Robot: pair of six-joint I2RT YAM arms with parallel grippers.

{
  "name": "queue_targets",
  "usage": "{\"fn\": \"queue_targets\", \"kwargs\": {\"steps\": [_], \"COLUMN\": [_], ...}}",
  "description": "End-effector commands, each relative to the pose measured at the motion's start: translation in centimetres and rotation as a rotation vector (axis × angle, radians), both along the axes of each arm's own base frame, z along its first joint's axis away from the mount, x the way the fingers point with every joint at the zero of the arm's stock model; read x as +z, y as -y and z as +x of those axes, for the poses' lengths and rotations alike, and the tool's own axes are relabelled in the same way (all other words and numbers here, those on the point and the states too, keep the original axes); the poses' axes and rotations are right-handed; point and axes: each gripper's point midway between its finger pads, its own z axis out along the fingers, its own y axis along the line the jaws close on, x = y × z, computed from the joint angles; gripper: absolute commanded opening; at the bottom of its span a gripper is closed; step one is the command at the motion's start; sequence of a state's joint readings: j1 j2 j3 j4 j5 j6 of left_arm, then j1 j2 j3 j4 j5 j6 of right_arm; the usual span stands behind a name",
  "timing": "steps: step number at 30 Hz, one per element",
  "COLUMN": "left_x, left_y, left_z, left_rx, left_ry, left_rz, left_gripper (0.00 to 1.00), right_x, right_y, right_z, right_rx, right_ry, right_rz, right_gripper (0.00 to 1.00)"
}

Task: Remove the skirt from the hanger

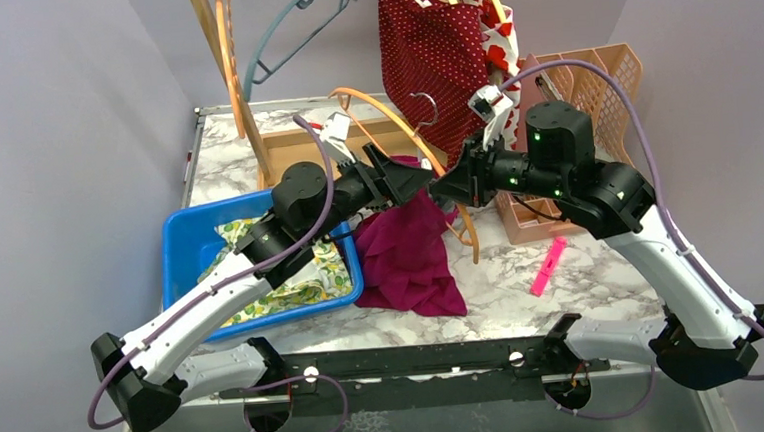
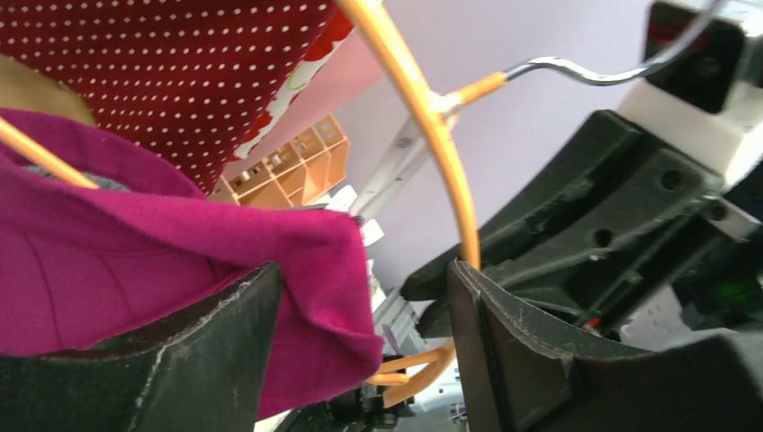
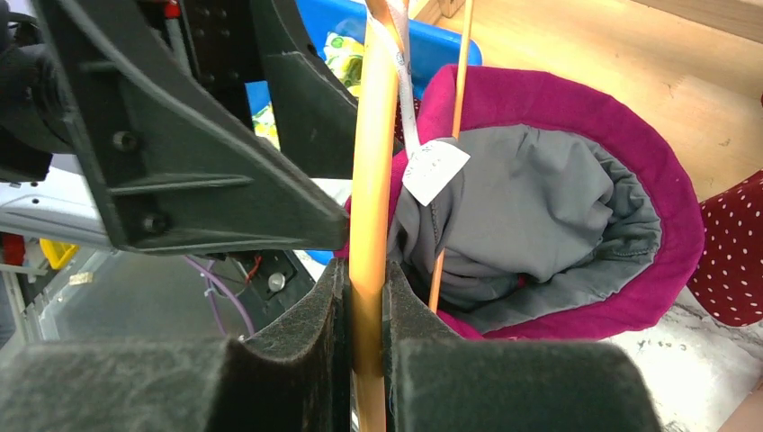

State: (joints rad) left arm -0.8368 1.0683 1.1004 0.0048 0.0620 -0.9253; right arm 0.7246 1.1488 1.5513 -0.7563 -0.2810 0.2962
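Note:
The magenta skirt (image 1: pixel 405 255) with grey lining (image 3: pixel 540 207) hangs from an orange hanger (image 1: pixel 408 134) above the table. My right gripper (image 1: pixel 448 187) is shut on the hanger's orange bar (image 3: pixel 369 180), the jaws pressed tight on it (image 3: pixel 367 306). My left gripper (image 1: pixel 418 181) is open, right beside the right one. In the left wrist view a fold of the skirt (image 2: pixel 135 261) lies against the left finger (image 2: pixel 207 360), inside the gap (image 2: pixel 364 297). The hanger's arc (image 2: pixel 432 135) runs down to the right finger.
A blue bin (image 1: pixel 185 248) with patterned cloth sits at the left. A red polka-dot garment (image 1: pixel 428 43) hangs from the wooden rack (image 1: pixel 239 74) behind. An orange basket (image 1: pixel 600 82) stands at back right. A pink marker (image 1: pixel 548 266) lies on the table.

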Motion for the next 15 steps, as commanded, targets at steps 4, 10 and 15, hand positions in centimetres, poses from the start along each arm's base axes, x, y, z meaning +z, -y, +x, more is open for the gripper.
{"fn": "queue_targets", "kwargs": {"steps": [4, 10, 15], "left_x": [-2.5, -3.3, -1.5], "left_y": [-0.5, -0.7, -0.7], "left_z": [0.5, 0.8, 1.6], "left_rx": [0.053, 0.082, 0.111], "left_ry": [-0.048, -0.098, -0.028], "left_rz": [0.027, -0.002, -0.08], "left_gripper": [0.7, 0.55, 0.33], "right_x": [4.0, 4.0, 3.6], "right_y": [-0.3, -0.6, -0.9], "right_z": [0.4, 0.5, -0.1], "right_rx": [-0.005, 0.013, 0.046], "right_ry": [0.089, 0.092, 0.075], "right_rz": [0.084, 0.077, 0.083], "right_gripper": [0.01, 0.01, 0.01]}}
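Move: The near corner of the skirt's waistband hangs about 4 cm below the left hand, some 2 cm ahead and 2 cm to its right. The hanger arm gripped by the right fingers lies about 2 cm back and 4 cm right of the left hand, at its height; the polka-dot skirt hangs some 15 cm ahead and 2 cm right, about level. From the right hand the waistband corner lies about 3 cm ahead, 6 cm left and 4 cm below. The left hand sinks about 4 cm, partly closing around the skirt's waistband while the right keeps pinching the hanger. ##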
